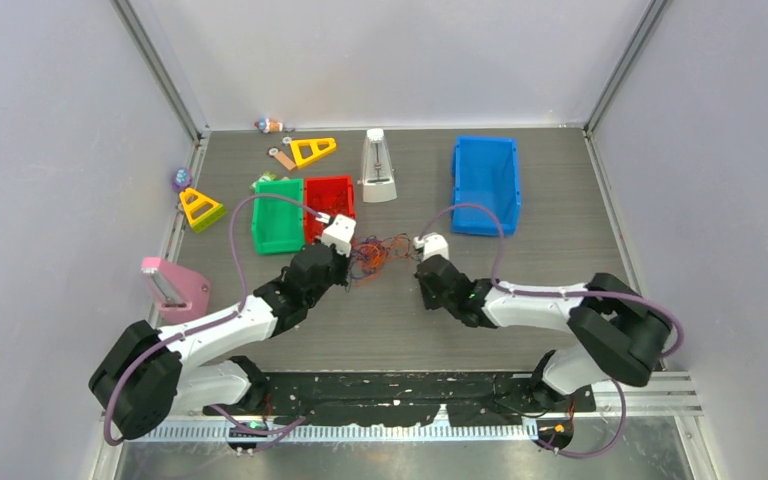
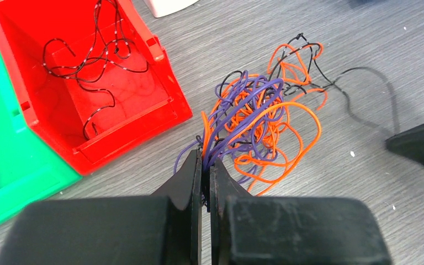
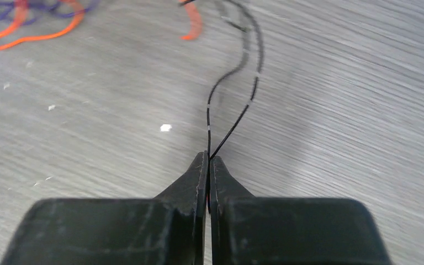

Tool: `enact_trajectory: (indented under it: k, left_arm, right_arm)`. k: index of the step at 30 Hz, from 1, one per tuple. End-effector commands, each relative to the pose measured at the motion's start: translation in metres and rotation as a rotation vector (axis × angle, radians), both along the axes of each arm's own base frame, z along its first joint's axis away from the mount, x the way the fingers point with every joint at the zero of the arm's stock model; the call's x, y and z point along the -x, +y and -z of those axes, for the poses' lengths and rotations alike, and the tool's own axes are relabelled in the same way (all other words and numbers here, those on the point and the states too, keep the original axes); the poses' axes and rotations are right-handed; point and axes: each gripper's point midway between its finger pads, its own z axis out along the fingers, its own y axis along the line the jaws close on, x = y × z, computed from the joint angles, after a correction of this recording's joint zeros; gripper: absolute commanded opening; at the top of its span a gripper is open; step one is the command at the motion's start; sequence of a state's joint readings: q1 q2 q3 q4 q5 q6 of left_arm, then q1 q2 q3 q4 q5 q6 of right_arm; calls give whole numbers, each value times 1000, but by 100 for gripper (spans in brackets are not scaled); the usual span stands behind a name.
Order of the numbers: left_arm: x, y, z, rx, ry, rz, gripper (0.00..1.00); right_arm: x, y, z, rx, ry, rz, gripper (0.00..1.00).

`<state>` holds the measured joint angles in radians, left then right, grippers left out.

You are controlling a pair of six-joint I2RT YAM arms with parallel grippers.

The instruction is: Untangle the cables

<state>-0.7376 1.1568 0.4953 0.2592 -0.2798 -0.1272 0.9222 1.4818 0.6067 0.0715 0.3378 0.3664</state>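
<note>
The cables (image 1: 380, 250) lie as a small clump of orange, purple and black strands on the grey table between my two grippers. In the left wrist view the clump (image 2: 259, 118) spreads just beyond my left gripper (image 2: 206, 157), which is shut on a bundle of purple and orange strands at its near edge. My left gripper (image 1: 352, 263) sits at the clump's left side. My right gripper (image 3: 208, 157) is shut on a thin black cable (image 3: 208, 116) that trails away toward the clump. It (image 1: 418, 268) sits just right of the clump.
A red bin (image 2: 172, 88) next to the clump holds a loose black speckled cable (image 2: 77, 67). Beside the red bin (image 1: 330, 182) stands a green bin (image 1: 276, 245). At the back are a blue bin (image 1: 483, 142), a white metronome-like object (image 1: 378, 167) and yellow triangles (image 1: 312, 150).
</note>
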Motion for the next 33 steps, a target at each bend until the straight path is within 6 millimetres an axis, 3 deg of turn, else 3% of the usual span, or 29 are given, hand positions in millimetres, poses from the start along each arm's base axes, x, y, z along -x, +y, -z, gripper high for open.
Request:
enact_trajectory:
  k: [1, 6, 11, 16, 18, 22, 28, 33]
  left_arm:
    - [-15, 7, -31, 58, -89, -103, 0]
    - [-22, 52, -35, 91, -133, -352, 0]
    - [-20, 80, -34, 127, -160, -491, 0]
    - [-21, 114, -20, 114, -102, -680, 0]
    - [-22, 124, -14, 103, -68, -737, 0]
    - [-18, 145, -12, 86, -55, -864, 0]
    - [-3, 176, -17, 79, -91, -1018, 0]
    - [9, 195, -20, 139, -113, -1104, 0]
  right_arm:
    - [-16, -50, -19, -90, -13, 217, 5]
    - [-36, -146, -42, -199, -60, 585, 5]
    - [-43, -216, -106, -275, -260, 845, 5]
    - [-26, -299, -172, -230, -425, 1111, 5]
    - [-17, -316, -191, -245, -471, 1172, 5]
    - [-3, -332, -215, -286, -548, 1249, 5]
    - [32, -360, -233, -281, -657, 1444, 5]
    - [40, -361, -242, -312, -707, 1451, 5]
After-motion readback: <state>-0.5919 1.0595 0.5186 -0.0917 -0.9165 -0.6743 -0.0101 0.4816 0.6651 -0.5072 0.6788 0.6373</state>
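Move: The right hand already pinches the black cable just above the table. The orange and purple tangle lies about 11 cm to its left and 5 cm ahead; the blue box stands 21 cm ahead and 13 cm right. The left hand, some 10 cm up, already grips the tangle, whose middle is about 6 cm right, 4 cm ahead and 8 cm below it. From the left hand the red box is 13 cm ahead, 4 cm left, the green box 12 cm ahead, 15 cm left. Keeping its pinch on the black cable, the right hand pulls away from the tangle, some 35 cm right and about 20 cm up, fast then easing, while swinging clockwise about 75 degrees and tipping its fingers upward. The left hand keeps its grip on the tangle and draws it leftward about 15 cm across the near side of the boxes, turning counter-clockwise some 50 degrees. ##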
